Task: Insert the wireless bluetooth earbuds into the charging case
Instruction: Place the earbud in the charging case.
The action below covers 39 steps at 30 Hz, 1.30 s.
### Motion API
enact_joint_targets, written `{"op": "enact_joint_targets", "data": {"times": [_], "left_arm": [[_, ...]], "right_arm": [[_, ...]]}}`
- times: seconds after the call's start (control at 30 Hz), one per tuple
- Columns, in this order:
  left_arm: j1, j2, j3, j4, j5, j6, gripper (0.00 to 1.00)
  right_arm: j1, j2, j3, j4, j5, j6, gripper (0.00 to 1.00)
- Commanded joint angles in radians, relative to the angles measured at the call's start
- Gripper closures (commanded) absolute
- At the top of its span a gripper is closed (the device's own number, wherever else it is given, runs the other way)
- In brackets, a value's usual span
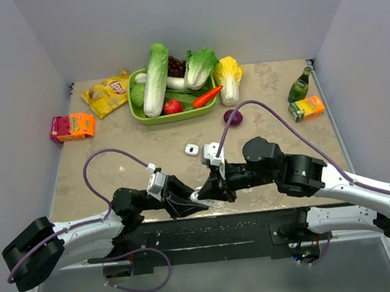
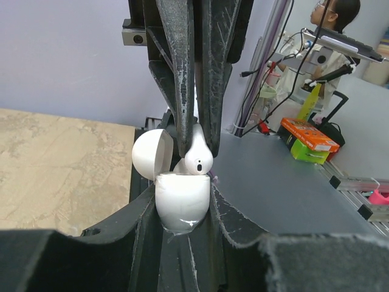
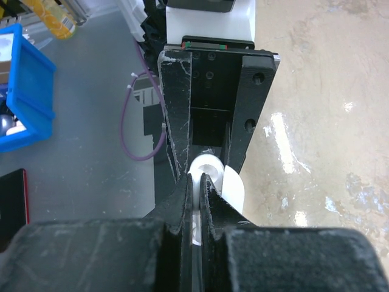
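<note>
My left gripper (image 2: pixel 182 210) is shut on the white charging case (image 2: pixel 182 198), holding it upright with its lid (image 2: pixel 151 155) swung open to the left. From above, my right gripper (image 2: pixel 194 146) is shut on a glossy white earbud (image 2: pixel 199 159), whose head sits at the case's open mouth. In the right wrist view the earbud (image 3: pixel 196 231) shows as a white sliver between the closed fingers (image 3: pixel 182 201), with the case (image 3: pixel 208 165) just beyond them. From overhead, both grippers meet at the near table edge (image 1: pixel 199 196).
A small white object with a dark centre (image 1: pixel 192 149) lies on the table behind the grippers. Further back stand a green basket (image 1: pixel 135 110) of vegetables, a chips bag (image 1: pixel 106 94), an orange-red box (image 1: pixel 72 126), a green bottle (image 1: pixel 300 85) and a juice carton (image 1: pixel 307 108).
</note>
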Motion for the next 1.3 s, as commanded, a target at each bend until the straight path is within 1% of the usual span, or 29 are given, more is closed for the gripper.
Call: {"op": "enact_joint_targets", "data": {"times": [0.0,0.27,0.63,0.83,0.87,0.97,1.1,1.27], "left_arm": [[-0.003,-0.014,0.013,0.097,-0.037,-0.016,1.0],[-0.003,-0.038,-0.005,0.107,-0.059,-0.016,1.0],[-0.003,-0.084,-0.01,0.093,-0.112,0.011,1.0],[-0.003,-0.083,-0.008,0.099,-0.12,0.01,1.0],[-0.003,-0.083,-0.008,0.1,-0.12,0.01,1.0],[-0.003,-0.085,-0.013,0.101,-0.122,0.011,1.0],[-0.003,-0.085,-0.031,0.101,-0.132,0.01,1.0],[-0.003,-0.08,-0.042,0.113,-0.138,0.01,1.0]], "right_arm": [[0.016,0.006,-0.018,0.07,0.057,0.04,1.0],[0.026,0.012,-0.028,0.085,0.117,0.061,1.0],[0.05,0.014,-0.05,0.09,0.136,0.087,1.0],[0.059,0.014,-0.056,0.107,0.153,0.106,1.0],[0.061,0.015,-0.054,0.111,0.159,0.116,0.89],[0.061,0.0,-0.047,0.127,0.192,0.139,0.68],[0.061,-0.035,-0.03,0.162,0.258,0.158,0.59],[0.061,-0.092,0.015,0.171,0.329,0.158,0.55]]}}
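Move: The charging case, pinched in my left hand with its lid open, lies roughly 2 cm to the left of my right hand and 2 cm below it, level with it fore and aft. From my left hand, the earbud in my right fingertips is about 2 cm to the right and 2 cm up. On the table some 22 cm below my right hand, the other white case stands about 14 cm ahead and 1 cm left, and the onion some 24 cm ahead and 14 cm right. With the earbud still pinched over the case, my right hand eases it about 1 cm left and 1 cm forward, turning clockwise, while my left hand brings the case roughly 1 cm up to it and slightly forward. Then my right fingers open and let go, and the hand backs off about 1.5 cm, upward and to the right, reaching some 10 degrees of turn; my left hand keeps its grip on the case. ##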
